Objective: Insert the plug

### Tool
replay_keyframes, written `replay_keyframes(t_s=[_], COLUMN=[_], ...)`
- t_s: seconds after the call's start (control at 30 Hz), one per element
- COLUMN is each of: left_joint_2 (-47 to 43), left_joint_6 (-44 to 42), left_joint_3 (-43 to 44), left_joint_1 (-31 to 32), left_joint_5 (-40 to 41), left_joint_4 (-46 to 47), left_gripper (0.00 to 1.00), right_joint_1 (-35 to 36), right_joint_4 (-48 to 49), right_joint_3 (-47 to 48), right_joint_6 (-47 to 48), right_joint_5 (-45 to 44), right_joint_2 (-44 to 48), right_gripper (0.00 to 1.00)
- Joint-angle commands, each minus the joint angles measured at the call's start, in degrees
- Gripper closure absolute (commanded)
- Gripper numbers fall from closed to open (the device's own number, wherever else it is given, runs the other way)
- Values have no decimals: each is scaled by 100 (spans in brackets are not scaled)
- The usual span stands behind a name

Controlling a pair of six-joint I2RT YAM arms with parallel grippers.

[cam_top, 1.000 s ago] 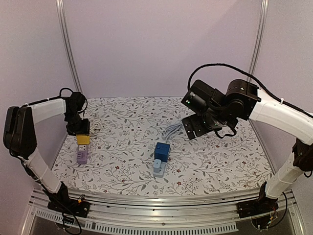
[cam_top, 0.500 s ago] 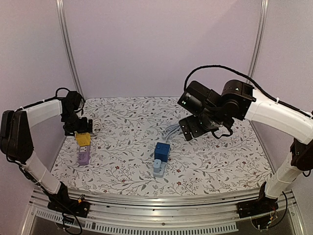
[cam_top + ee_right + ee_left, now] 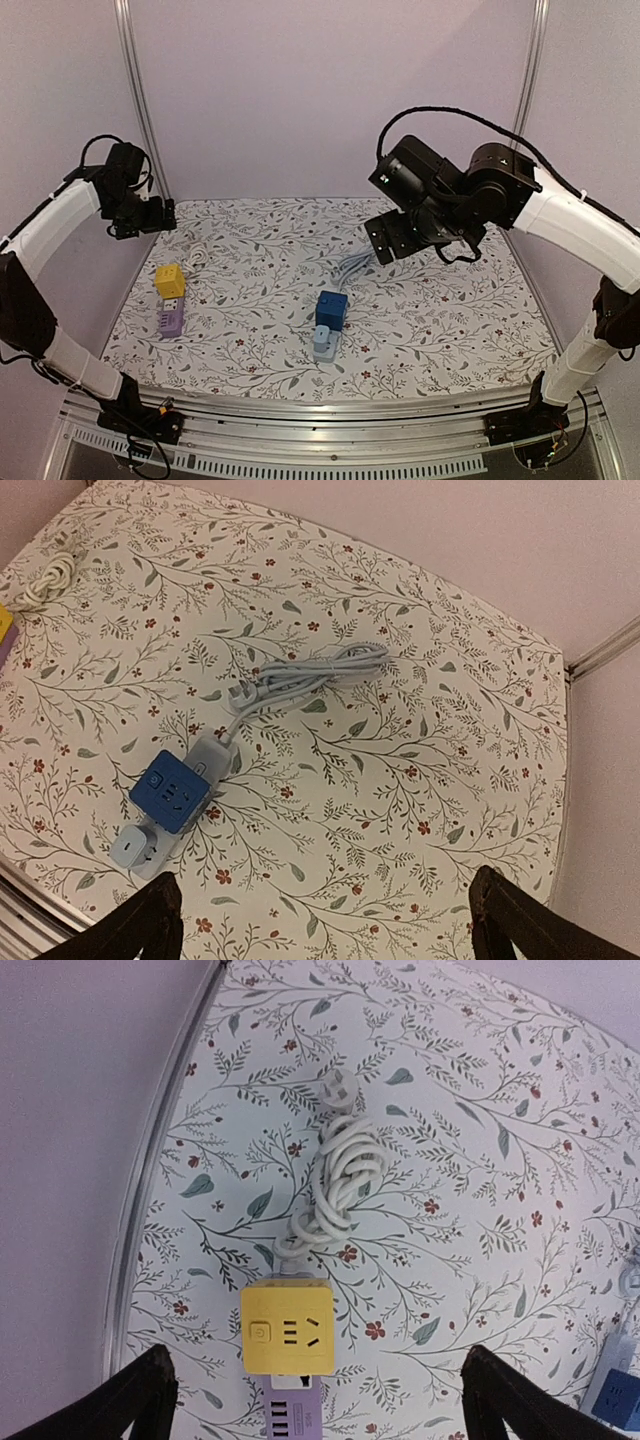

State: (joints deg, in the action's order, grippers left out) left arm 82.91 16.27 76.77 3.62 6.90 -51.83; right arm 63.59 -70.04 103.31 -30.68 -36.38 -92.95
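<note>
The yellow cube plug (image 3: pixel 287 1327) sits on the far end of the purple power strip (image 3: pixel 293 1410) at the table's left, its white cord coiled (image 3: pixel 335 1180) behind it. My left gripper (image 3: pixel 318 1360) hangs open high above it, holding nothing; in the top view it (image 3: pixel 152 215) is up and back-left of the yellow plug (image 3: pixel 169 279). A blue cube plug (image 3: pixel 170 790) sits on a pale blue strip (image 3: pixel 140 848) mid-table. My right gripper (image 3: pixel 325 880) is open and empty, raised to the right of it, and appears in the top view (image 3: pixel 387 240) too.
A grey cord (image 3: pixel 300 675) lies looped behind the blue cube. A metal rail (image 3: pixel 160 1160) edges the table's left side by the wall. The metal frame posts (image 3: pixel 135 100) stand at the back corners.
My left gripper has opened, let go of the yellow plug and lifted up and back to the left. The right arm has risen slightly.
</note>
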Motion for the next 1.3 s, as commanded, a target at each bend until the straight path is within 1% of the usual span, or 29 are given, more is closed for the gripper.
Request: replay_keyframes(t_s=[0.0, 0.13, 0.2, 0.23, 0.37, 0.5, 0.67, 0.8, 0.93, 1.1, 1.27], left_joint_2=[-308, -725, -919, -992, -1351, -1810, -2658, -3539, -4227, -4563, -4599], left_joint_6=[111, 546, 798, 892, 1188, 1269, 1008, 742, 781, 853, 757], left_joint_3=[264, -125, -186, -178, 42, 292, 288, -273, -747, -1006, -945], left_joint_1=[-34, 53, 171, 254, 811, 1139, 1252, 1248, 1252, 1252, 1249], left_joint_5=[-97, -530, -641, -830, -1031, -1441, -2072, -2070, -1821, -1682, -1593], left_joint_4=[-538, -464, -461, -475, -480, -497, -379, 195, 536, 502, 370], left_gripper=[0, 0, 0, 1, 0, 0, 0, 0, 1, 0, 0], right_joint_1=[-37, -31, -37, -40, -34, -33, -37, -39, -36, -33, -31], right_joint_4=[243, 497, 606, 672, 989, 1130, 1144, 1315, 1601, 1723, 1912], right_joint_3=[617, 1042, 1246, 1331, 1523, 1519, 1419, 884, 392, 112, -148], right_joint_6=[558, 1003, 1093, 1135, 1217, 1128, 711, 337, 159, 91, 80], right_joint_5=[-425, -521, -614, -638, -659, -593, -493, -608, -506, -327, -179], right_joint_2=[-30, -14, -5, 0, 46, 137, 243, 436, 653, 772, 885], right_gripper=[1, 1, 1, 1, 1, 1, 1, 1, 1, 1, 1])
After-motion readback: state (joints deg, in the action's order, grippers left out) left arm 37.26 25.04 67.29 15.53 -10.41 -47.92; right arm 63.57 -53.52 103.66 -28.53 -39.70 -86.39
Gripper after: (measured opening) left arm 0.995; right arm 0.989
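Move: The yellow plug, already let go and sitting on the purple strip, is about 13 cm below the left hand and 2 cm back of it, neither left nor right. The strip's middle lies some 5 cm nearer the robot than the plug; the white cord is about 7 cm ahead and 3 cm right of the hand. From the right hand, the yellow plug is roughly 46 cm left, 9 cm ahead; the blue block about 11 cm left, 3 cm ahead, both some 22 cm lower. Up first, then back and to its right while still climbing, the open, empty left hand retreats from the yellow plug, ending about 17 cm higher and 16 cm back, with its fingers tilting up some 35 degrees and swinging clockwise. The right hand, open too, rises about 12 cm, tips its fingers up and rolls its left side upward, then settles back a few centimetres. ##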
